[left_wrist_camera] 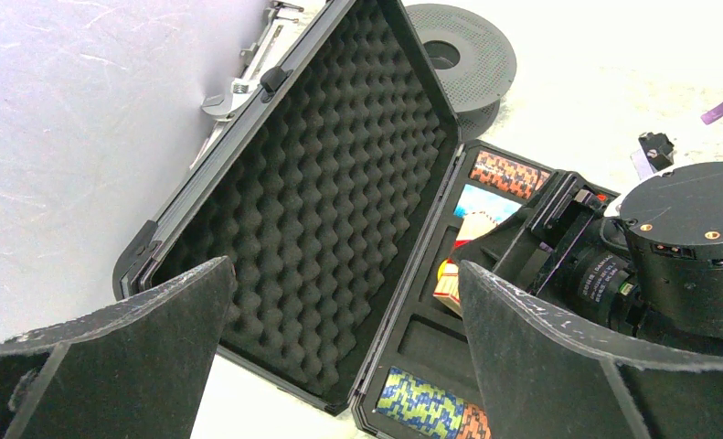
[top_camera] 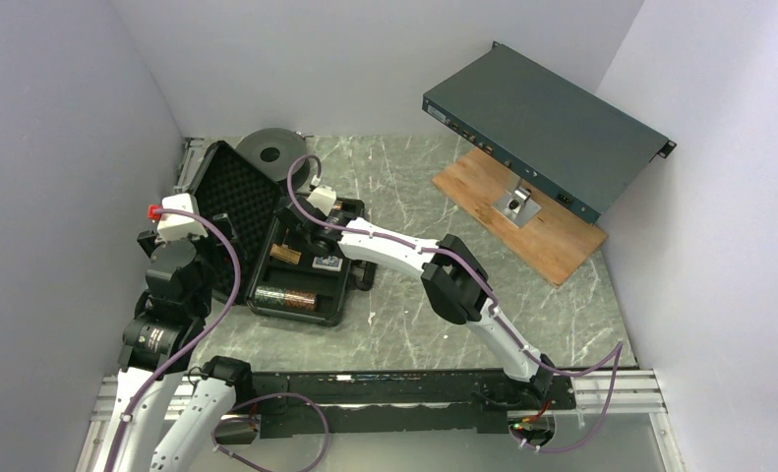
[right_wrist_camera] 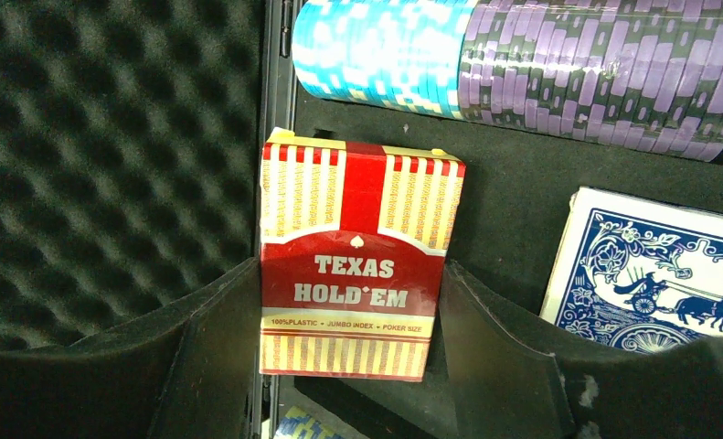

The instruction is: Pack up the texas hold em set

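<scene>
The black briefcase lies open at the left, its foam-lined lid propped toward the wall. My right gripper hangs over the tray, shut on a red "Texas Hold'em" card deck, with a finger pressed against each side. Beyond the deck, light blue chips and purple chips lie in a slot. A blue-backed deck lies to the right. My left gripper stands open and empty above the case's near edge. A green-blue chip stack lies below it.
A black round spool sits behind the case. At the back right a large dark-grey metal box is propped over a wooden board. Walls close in on the left, the back and the right. A wrench lies by the left wall.
</scene>
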Available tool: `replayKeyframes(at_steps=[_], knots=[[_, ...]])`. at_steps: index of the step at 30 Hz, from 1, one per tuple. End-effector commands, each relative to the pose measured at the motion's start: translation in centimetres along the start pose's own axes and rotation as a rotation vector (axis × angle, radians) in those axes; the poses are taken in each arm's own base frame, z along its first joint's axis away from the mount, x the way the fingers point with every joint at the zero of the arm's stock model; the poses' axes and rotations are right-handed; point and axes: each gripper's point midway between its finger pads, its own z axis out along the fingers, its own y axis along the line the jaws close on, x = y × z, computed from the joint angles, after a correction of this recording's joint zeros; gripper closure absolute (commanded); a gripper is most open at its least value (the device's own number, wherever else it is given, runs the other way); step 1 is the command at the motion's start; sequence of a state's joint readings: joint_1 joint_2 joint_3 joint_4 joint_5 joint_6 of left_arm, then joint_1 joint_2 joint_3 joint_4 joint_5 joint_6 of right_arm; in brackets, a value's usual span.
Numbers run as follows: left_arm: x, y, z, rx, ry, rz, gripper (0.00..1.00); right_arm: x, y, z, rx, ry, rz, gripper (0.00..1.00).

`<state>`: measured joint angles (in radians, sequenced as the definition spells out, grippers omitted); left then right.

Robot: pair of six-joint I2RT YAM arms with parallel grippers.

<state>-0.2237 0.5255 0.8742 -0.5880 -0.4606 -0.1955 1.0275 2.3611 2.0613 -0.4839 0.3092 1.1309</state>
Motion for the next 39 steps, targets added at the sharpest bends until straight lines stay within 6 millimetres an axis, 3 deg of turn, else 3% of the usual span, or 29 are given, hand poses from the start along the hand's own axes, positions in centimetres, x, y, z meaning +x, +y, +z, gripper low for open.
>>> replayKeyframes(at_steps=[1, 4, 7, 9, 18, 22, 26, 33, 38, 39], knots=[[-0.8, 0.2, 0.1, -0.009, -0.027, 0.002, 0.01, -0.4, -3.6, -1.1, 0.131, 0.006, -0.06, 0.44], [-0.8, 0.2, 0.1, -0.009, -0.028, 0.0, 0.01, -0.7, -3.3, -1.4, 0.119, 0.002, -0.064, 0.18], [-0.7, 0.1, 0.1, -0.007, -0.026, 0.002, 0.01, -1.0, -3.1, -2.0, 0.103, -0.008, -0.066, 0.12], [-0.7, 0.1, 0.1, -0.009, -0.026, 0.003, 0.01, -1.6, -2.7, -2.6, 0.084, -0.025, -0.073, 0.02], [-0.6, 0.2, 0.4, -0.016, -0.018, 0.008, 0.01, -4.3, 1.1, -6.3, -0.084, -0.101, -0.189, 0.0], [-0.4, 0.2, 0.7, -0.028, -0.009, 0.011, 0.01, -6.6, 1.9, -8.5, -0.12, -0.181, -0.309, 0.0], [-0.5, 0.2, 0.6, -0.028, -0.013, 0.009, 0.01, -10.5, 0.4, -10.5, -0.085, -0.298, -0.442, 0.0], [0.2, 0.2, 1.6, -0.05, 0.024, 0.029, 0.01, -16.9, -8.0, -12.4, -0.064, -0.312, -0.464, 0.01], [0.6, 0.4, 2.4, -0.066, 0.051, 0.03, 0.02, -18.1, -13.6, -12.3, 0.027, -0.302, -0.517, 0.01], [0.7, 0.3, 2.6, -0.059, 0.056, 0.034, 0.07, -17.9, -14.7, -12.1, 0.048, -0.3, -0.539, 0.01]])
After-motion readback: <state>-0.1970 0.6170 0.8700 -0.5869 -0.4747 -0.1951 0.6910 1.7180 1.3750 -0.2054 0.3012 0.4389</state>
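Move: The right fingers still hold the red Texas Hold'em card box in its place in the case, its middle practically at the hand point, maybe 1 cm below. The blue card deck lies some 10 cm to the right and 1 cm nearer; the blue-purple chip roll is about 6 cm ahead and 5 cm right, the orange chips about 10 cm ahead and 6 cm right. From the left hand, the card box is roughly 10 cm ahead, 13 cm right and 20 cm below. The right fingers spread fully and let go of the card box; the hand first eases right and up with a slight draw back, then speeds up out of the case, sweeping some 23 cm right, about 10 cm up and finally 7 cm forward to over the bare table beyond the handle side, its fingertips tipping up by roughly 20 degrees. Late on, the open left hand starts sinking about 2 cm and forward slightly less, tipping its fingers a little down beside the case. ##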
